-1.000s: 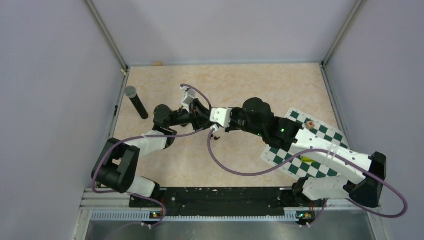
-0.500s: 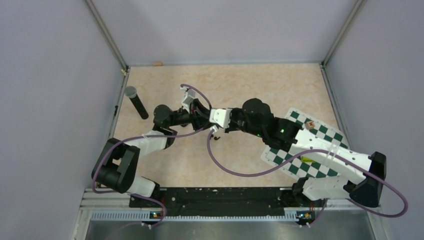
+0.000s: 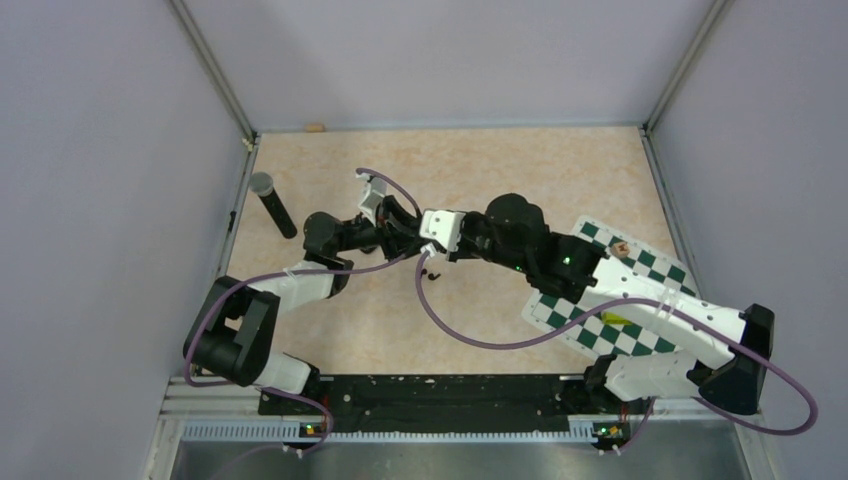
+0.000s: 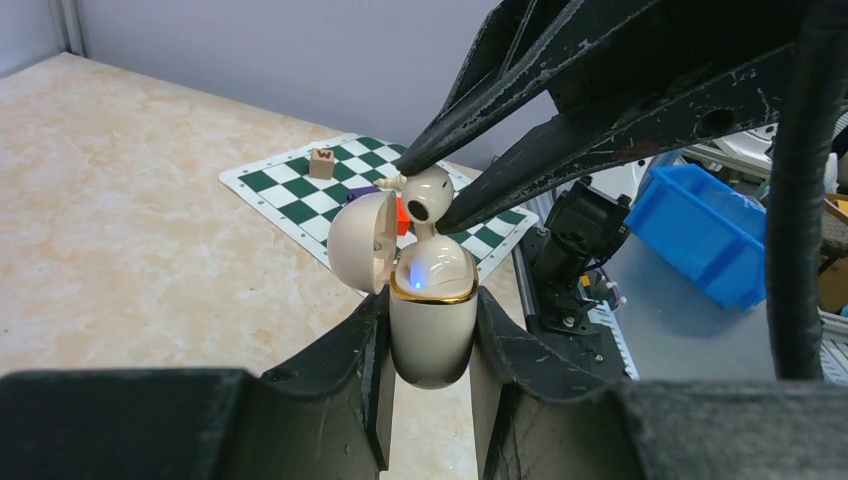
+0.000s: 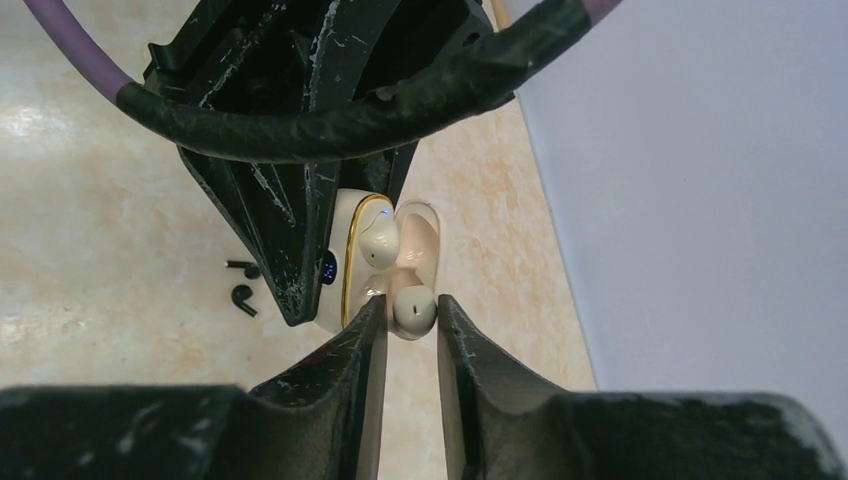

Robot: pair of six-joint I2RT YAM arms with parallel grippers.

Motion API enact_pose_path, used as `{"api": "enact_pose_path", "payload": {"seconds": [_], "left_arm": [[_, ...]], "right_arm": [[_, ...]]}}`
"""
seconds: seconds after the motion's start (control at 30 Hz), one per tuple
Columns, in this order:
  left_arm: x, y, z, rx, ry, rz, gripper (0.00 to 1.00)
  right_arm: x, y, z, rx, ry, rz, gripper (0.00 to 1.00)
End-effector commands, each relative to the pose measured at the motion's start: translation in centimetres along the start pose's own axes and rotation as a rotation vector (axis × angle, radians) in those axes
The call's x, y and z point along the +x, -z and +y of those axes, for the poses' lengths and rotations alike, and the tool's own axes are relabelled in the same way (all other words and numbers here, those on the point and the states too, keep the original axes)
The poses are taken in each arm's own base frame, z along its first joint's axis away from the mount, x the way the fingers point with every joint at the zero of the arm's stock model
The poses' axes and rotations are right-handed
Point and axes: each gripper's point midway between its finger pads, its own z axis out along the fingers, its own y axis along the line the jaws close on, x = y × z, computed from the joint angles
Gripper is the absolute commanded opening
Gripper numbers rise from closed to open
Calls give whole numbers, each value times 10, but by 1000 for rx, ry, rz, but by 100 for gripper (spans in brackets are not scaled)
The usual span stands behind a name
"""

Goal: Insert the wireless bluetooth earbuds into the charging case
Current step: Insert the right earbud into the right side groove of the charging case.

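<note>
The charging case (image 4: 430, 330) is a cream pebble with a gold rim, not black. It stands upright, its lid (image 4: 360, 240) swung open to the left. My left gripper (image 4: 430, 310) is shut on its body. One cream earbud (image 4: 435, 265) sits in the case beside a blue light. A second cream earbud (image 5: 413, 312) is pinched between the tips of my right gripper (image 5: 412, 305), just above the case's open mouth (image 5: 345, 265). In the top view both grippers meet at the table's middle (image 3: 412, 238), hiding the case.
Two tiny black buds (image 5: 243, 298) lie on the table beside the case. A black microphone (image 3: 272, 205) lies at the left. A green chessboard mat (image 3: 620, 300) with a small wooden cube (image 3: 619, 247) is at the right. A purple cable (image 3: 470, 340) loops across the middle.
Both grippers and the case have shifted slightly upward. The right gripper's fingers have eased apart a little around the earbud.
</note>
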Motion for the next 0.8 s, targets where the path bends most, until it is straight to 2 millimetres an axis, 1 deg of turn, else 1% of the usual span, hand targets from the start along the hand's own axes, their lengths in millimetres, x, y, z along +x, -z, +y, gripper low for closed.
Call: {"api": "enact_pose_path", "payload": {"seconds": [0.0,0.07,0.2,0.37,0.43,0.53,0.6,0.67,0.77], "left_arm": [[-22,0,-9,22,-98,-69,0],[-23,0,-10,22,-100,-74,0],[-24,1,-11,25,-104,-78,0],[-23,1,-12,28,-107,-77,0],[-24,1,-12,30,-110,-79,0],[-26,1,-14,33,-115,-83,0],[-27,1,-15,38,-121,-87,0],[-31,3,-18,42,-129,-96,0],[-42,7,-26,53,-164,-132,0]], "right_arm": [[-27,8,-7,0,-49,-70,27],[-30,10,-8,-2,-58,-77,32],[-37,11,-13,9,-78,-88,36],[-48,15,-26,47,-127,-102,49],[-53,18,-32,61,-146,-109,52],[-58,22,-36,68,-166,-115,60],[-61,26,-39,72,-175,-123,66],[-64,33,-45,92,-188,-129,70],[-70,50,-65,149,-234,-158,77]]}}
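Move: The charging case's middle sits roughly 4 cm below the right hand and 1 cm to its left; the right earbud is between the right fingertips, about 1 cm below the hand point. Around it, the open lid stands some 2 cm ahead, 1 cm left and 2 cm below, and the left earbud, already in its groove, about 3 cm left and 2 cm below. For the left hand, which pinches the case, the case's middle is about 1 cm to the right, level in height and depth. The right earbud, at the mouth of the case, is let go as the right fingers spread from a narrow gap to wide open, and the right hand draws upward about 5 cm, clear of the case and lid, its fingertips tilting up some 10 degrees. The left hand keeps its pinch on the case and carries it up about 2 cm. ##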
